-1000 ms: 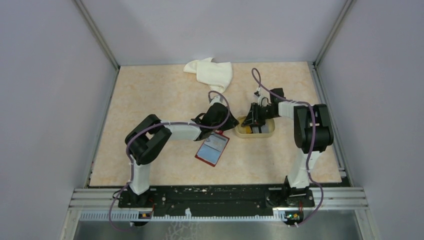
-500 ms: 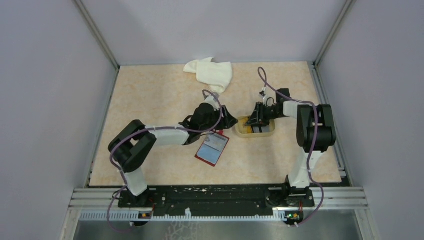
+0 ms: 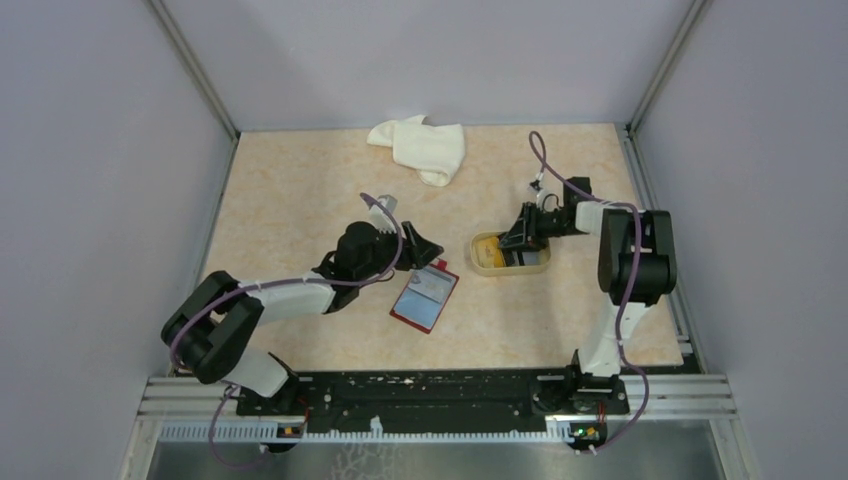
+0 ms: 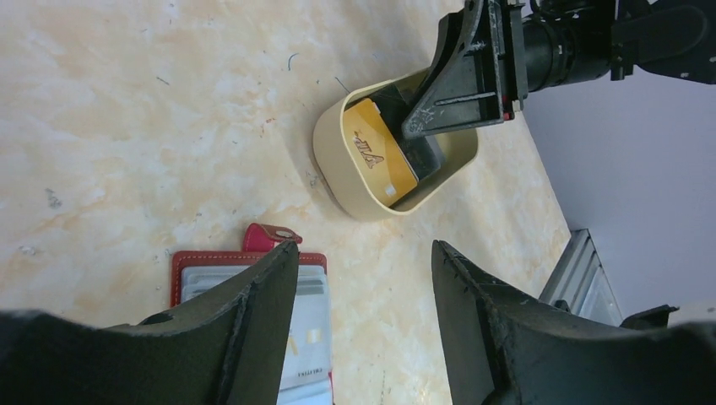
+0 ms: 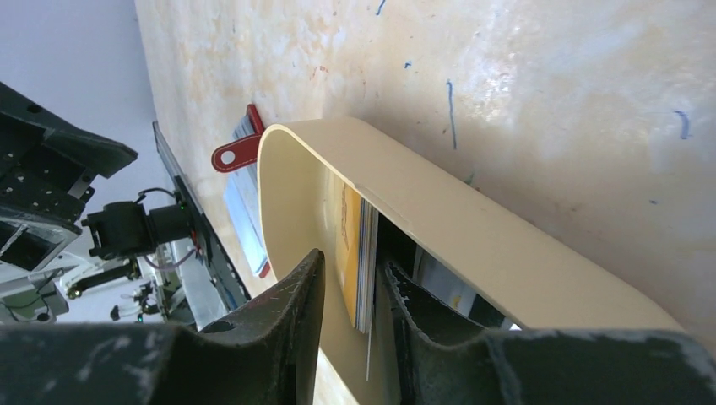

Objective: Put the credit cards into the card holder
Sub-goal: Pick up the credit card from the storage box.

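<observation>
The dark red card holder (image 3: 425,298) lies open on the table with pale cards in it; its snap tab (image 4: 268,234) peeks out beside my left fingers. My left gripper (image 4: 365,246) hovers open and empty just above the holder's far end (image 3: 428,248). My right gripper (image 3: 522,238) reaches into the beige tray (image 3: 484,262). There its jaws straddle a stack of credit cards (image 5: 353,219), yellow one outermost, standing on edge. The right finger touches the stack; a thin gap shows at the left finger (image 5: 304,287). The yellow card (image 4: 380,152) leans on the other cards.
A crumpled white cloth (image 3: 422,148) lies at the table's back edge. Grey walls close in the left, right and back sides. The tray (image 4: 333,143) sits a short way right of the card holder (image 5: 239,153).
My left arm has drawn back to the left and toward its base, and its jaws have opened. The right gripper has shifted slightly right but stays inside the tray.
</observation>
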You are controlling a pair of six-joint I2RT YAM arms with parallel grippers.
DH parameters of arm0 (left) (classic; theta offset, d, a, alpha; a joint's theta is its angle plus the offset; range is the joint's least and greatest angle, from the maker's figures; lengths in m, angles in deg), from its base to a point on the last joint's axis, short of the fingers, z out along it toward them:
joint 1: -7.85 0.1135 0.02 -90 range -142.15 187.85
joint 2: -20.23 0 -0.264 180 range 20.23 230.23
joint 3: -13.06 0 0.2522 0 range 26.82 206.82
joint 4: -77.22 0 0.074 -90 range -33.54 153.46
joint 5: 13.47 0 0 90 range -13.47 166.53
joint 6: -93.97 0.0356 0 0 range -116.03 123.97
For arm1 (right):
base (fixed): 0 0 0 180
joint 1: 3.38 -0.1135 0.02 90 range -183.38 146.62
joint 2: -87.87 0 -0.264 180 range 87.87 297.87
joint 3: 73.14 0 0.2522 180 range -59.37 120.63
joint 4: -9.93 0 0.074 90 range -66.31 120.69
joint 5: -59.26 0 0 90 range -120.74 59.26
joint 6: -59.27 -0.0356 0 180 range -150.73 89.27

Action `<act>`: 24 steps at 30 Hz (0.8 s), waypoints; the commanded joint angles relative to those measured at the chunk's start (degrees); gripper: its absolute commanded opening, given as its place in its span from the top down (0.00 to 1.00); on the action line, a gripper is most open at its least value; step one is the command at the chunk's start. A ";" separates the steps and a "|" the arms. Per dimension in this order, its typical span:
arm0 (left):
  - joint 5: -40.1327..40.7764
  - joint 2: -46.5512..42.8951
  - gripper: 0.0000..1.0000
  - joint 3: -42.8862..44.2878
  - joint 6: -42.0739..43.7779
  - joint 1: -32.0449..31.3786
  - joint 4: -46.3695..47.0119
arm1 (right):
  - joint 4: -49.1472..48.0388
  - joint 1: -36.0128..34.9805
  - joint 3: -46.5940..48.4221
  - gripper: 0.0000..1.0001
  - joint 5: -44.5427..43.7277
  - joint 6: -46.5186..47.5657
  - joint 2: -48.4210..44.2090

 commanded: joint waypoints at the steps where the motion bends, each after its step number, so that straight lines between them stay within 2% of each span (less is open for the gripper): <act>1: -2.33 -5.84 0.35 -3.82 2.13 0.58 3.50 | -0.25 1.51 2.29 0.74 2.21 1.39 -2.07; 7: -2.21 -12.12 0.35 -8.87 2.54 0.59 2.62 | 0.10 1.92 2.44 0.86 1.22 1.46 -2.07; 10: -2.25 -15.15 0.35 -11.35 2.12 0.58 2.57 | 0.34 2.49 2.55 1.00 -0.34 1.56 -2.78; 12: -2.00 -17.30 0.34 -13.19 1.60 0.58 2.50 | 0.41 3.11 2.44 1.00 -1.81 1.89 -3.94; 15: -1.60 -20.60 0.25 -15.96 0.66 0.79 3.81 | 0.55 3.93 2.23 1.00 -3.67 2.83 -6.60; 18: -3.50 -22.54 0.03 -18.53 -0.26 1.49 6.47 | 1.47 4.17 2.33 1.00 -6.31 5.07 -10.16; 24: -15.63 -22.53 0.01 -21.17 -2.98 3.31 13.28 | 3.60 4.33 2.97 1.00 -8.59 11.32 -17.03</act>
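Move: Between the right hand's part-open fingers, in the storage box, is the black credit card, its middle about 1 cm left, 1 cm back and 1 cm below. The gold card lies some 4 cm left and 2 cm back, the silver card about 5 cm right and 3 cm back, both 2 cm down; the card holder is roughly 19 cm left, 13 cm back and 4 cm down. From the left hand, the black card is about 16 cm right, 2 cm forward and 9 cm below. Pinching the black card, the right fingers shut fully as the hand eases right a centimetre; then it draws the card right and up out of the storage box, about 4 cm each way in all, turning some 15 degrees as its fingertips dip. The empty left hand backs off about 8 cm, back and left, away from the box, and opens wide. ##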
